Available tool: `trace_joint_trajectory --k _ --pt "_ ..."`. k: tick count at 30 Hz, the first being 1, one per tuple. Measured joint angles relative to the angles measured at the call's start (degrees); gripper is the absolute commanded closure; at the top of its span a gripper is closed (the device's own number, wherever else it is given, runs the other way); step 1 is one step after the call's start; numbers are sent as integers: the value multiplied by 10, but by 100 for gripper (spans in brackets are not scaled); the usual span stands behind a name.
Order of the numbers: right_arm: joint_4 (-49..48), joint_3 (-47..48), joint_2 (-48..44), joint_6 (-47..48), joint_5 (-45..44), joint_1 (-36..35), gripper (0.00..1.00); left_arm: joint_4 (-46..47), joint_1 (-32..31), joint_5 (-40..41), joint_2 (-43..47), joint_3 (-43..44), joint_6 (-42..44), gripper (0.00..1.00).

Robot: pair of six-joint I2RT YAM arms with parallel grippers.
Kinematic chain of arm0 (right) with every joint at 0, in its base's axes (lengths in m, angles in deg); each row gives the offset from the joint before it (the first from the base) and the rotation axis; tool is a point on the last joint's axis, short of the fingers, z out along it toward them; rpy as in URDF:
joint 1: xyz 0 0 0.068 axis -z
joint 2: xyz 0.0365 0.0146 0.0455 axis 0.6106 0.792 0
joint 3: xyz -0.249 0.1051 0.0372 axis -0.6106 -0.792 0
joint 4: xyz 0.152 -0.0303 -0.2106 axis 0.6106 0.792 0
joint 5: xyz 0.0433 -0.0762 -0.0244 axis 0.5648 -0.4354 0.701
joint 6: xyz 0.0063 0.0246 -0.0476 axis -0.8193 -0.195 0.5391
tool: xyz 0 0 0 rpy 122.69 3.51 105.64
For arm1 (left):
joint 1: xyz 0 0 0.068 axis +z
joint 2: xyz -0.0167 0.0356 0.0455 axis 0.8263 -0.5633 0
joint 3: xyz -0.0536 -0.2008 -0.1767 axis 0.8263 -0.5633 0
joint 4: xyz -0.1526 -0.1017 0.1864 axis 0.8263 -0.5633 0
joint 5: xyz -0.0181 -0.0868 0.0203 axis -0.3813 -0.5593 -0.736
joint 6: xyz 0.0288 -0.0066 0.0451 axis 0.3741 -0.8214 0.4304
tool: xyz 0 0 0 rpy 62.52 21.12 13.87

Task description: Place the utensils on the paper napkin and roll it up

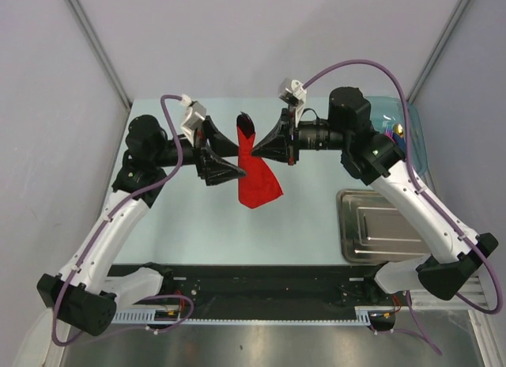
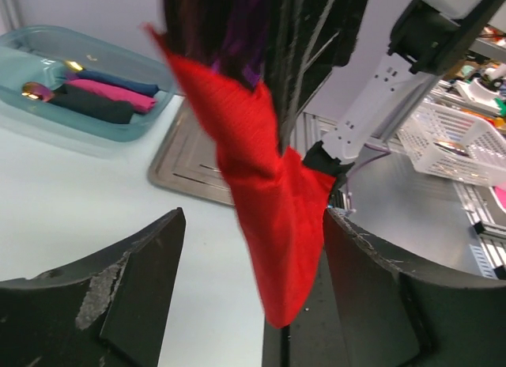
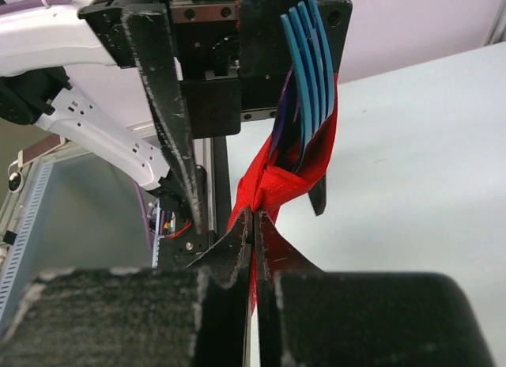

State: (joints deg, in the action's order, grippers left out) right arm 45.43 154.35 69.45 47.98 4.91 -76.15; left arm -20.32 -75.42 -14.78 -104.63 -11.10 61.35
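Observation:
The red paper napkin (image 1: 257, 175) hangs above the table, wrapped around the utensils. In the right wrist view the blue fork (image 3: 310, 74) sticks its tines out of the red napkin (image 3: 296, 185), with a sliver of the purple spoon (image 3: 282, 106) beside it. My right gripper (image 3: 254, 225) is shut on the napkin's bunched edge. My left gripper (image 2: 253, 256) is open; the napkin's loose tail (image 2: 273, 201) dangles between its fingers (image 2: 150, 280), brushing the right-hand one. Dark utensil ends (image 1: 244, 123) poke out at the top.
A clear tub (image 1: 413, 138) with rolled napkins (image 2: 103, 94) sits at the back right. A metal tray (image 1: 379, 225) lies at the right front. A white basket (image 2: 458, 138) stands off the table.

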Motion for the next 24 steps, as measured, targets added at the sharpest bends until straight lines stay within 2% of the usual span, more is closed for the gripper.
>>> trace_joint_trajectory --k 4,9,13,16,18,19,22,24 --pt "9 -13 -5 5 -21 -17 100 25 -19 -5 12 -16 -27 36" --pt "19 -16 -6 16 -36 -29 100 66 -24 -4 14 -25 -57 62" --pt "20 -16 -9 19 -42 -32 100 93 -24 -2 13 -35 -71 67" --pt "20 -16 -10 19 -46 -33 100 106 -24 -4 10 -39 -74 75" --pt "21 -16 -10 19 -47 -33 100 117 -25 -4 8 -44 -76 88" --pt "21 -16 -10 19 -48 -33 100 125 -25 -4 7 -49 -77 98" --pt "24 -16 -10 18 -49 -33 99 143 -25 -4 7 -58 -85 100" --pt "25 -16 -10 19 -50 -33 81 151 -25 -3 5 -59 -90 100"
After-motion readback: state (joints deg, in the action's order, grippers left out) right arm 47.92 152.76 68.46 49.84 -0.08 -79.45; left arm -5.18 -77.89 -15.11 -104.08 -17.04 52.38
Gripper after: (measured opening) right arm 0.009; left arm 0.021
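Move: My right hand already pinches the neck of the rolled napkin, with the cutlery inside, high over the table. That neck lies about 2 cm to the right of my left hand, level with it fore and aft and some 1 cm above. The spoon and fork heads stick up roughly 5 cm ahead of the neck and 7 cm above it; the napkin's loose tail hangs about 7 cm back from the neck and 7 cm below. I close my left fingers from wide open to a pinch on the red napkin's neck, right beside my right fingertips, having first eased that hand about 1.5 cm back and then a further 1 cm to the right. My shut right hand keeps its hold, sinking some 1.5 cm with the bundle and coming slightly back, then stays still. ##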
